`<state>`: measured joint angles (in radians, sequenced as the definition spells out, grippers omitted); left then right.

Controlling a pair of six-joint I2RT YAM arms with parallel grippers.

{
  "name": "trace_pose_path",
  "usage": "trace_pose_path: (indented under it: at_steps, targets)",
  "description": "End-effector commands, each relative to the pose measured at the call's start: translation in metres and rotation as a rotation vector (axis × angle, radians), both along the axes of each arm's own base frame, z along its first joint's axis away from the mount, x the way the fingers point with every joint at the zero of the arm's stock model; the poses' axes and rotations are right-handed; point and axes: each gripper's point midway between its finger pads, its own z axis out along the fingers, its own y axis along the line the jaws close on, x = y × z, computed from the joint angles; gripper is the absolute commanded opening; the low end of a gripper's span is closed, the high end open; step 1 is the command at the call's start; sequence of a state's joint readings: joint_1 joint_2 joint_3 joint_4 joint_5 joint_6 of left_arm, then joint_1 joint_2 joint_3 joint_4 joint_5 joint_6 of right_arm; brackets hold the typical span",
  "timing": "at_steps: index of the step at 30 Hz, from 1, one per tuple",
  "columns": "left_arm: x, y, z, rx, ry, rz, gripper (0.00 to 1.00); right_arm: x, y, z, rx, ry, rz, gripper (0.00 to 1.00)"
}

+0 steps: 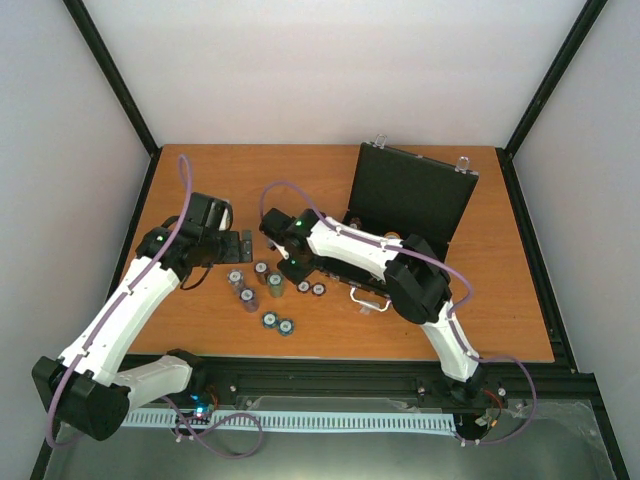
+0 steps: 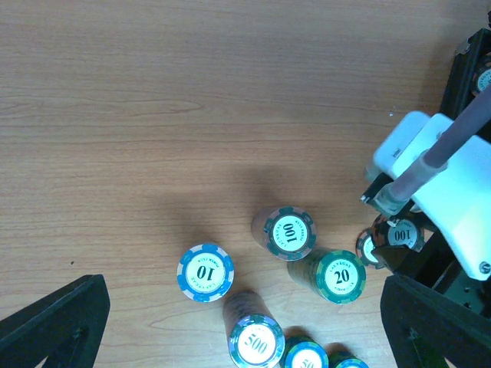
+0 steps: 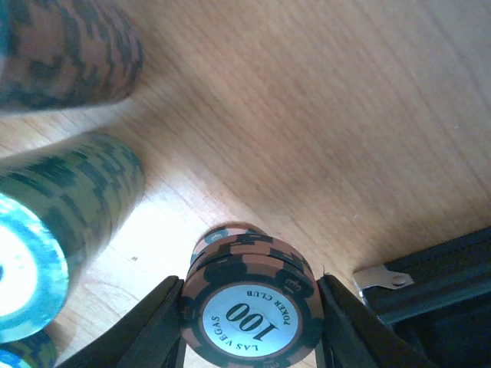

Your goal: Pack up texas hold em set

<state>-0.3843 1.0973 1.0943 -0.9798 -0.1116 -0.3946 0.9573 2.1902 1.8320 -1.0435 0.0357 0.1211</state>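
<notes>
The black case [image 1: 415, 195] stands open at the back right of the table, lid upright. Several stacks of poker chips [image 1: 260, 285] sit in the middle of the table. My right gripper [image 3: 249, 314] is shut on a short stack of brown "100" chips [image 3: 249, 303], its fingers [image 3: 153, 322] pressing both sides; the lowest chips sit slightly askew. In the top view this gripper [image 1: 294, 268] is just left of the case's front. My left gripper [image 2: 244, 307] hangs open above the "500" stack [image 2: 255, 343], near the blue "10" [image 2: 205, 272], "100" [image 2: 288, 232] and green "20" [image 2: 340, 277] stacks.
The right arm's white forearm [image 2: 437, 176] and cable cross the right side of the left wrist view. A silver latch on the case's corner [image 3: 383, 277] lies right of the held chips. Two single chips [image 1: 311, 288] lie by the case's handle [image 1: 368, 298].
</notes>
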Motion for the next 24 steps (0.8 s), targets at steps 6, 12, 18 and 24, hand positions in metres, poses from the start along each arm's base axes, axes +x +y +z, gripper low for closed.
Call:
trace_pose_path:
  at_steps: [6,12,18,24]
  targets:
    - [0.002,-0.003,0.010,-0.021,-0.041,-0.007,1.00,0.026,-0.012,0.048,0.004,-0.128,-0.040,0.29]
    - [-0.001,-0.002,0.009,-0.017,-0.037,-0.014,1.00,0.062,-0.041,0.054,-0.018,-0.194,-0.133,0.29]
    - [-0.002,-0.003,0.007,-0.014,-0.026,-0.021,0.99,0.096,-0.069,0.055,-0.033,-0.247,-0.220,0.28]
    - [-0.003,-0.003,0.003,-0.013,-0.013,-0.024,1.00,0.119,-0.100,0.042,-0.076,-0.282,-0.274,0.28]
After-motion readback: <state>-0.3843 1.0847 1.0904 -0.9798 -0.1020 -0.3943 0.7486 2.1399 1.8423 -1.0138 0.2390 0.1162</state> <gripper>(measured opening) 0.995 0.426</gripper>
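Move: The right hand, already holding a short stack of 100 chips, has the open case's left end, where a 100 stack already stands, about 10 cm ahead, 13 cm right and 4 cm below. The green stack stands roughly 5 cm left and 3 cm back; the brown stack is 9 cm left and 1 cm ahead. From the left hand, that case end lies some 11 cm ahead, 25 cm right and 19 cm below. Upward first, by a couple of centimetres, then forward and to the right in one quickening sweep, the right hand carries the pinched 100 chips away from the green and brown stacks to the case's left rim. It travels about 10 cm forward and 8 cm right, turning some 15 degrees clockwise while the fingertips swing a little forward; the grip stays unchanged. ##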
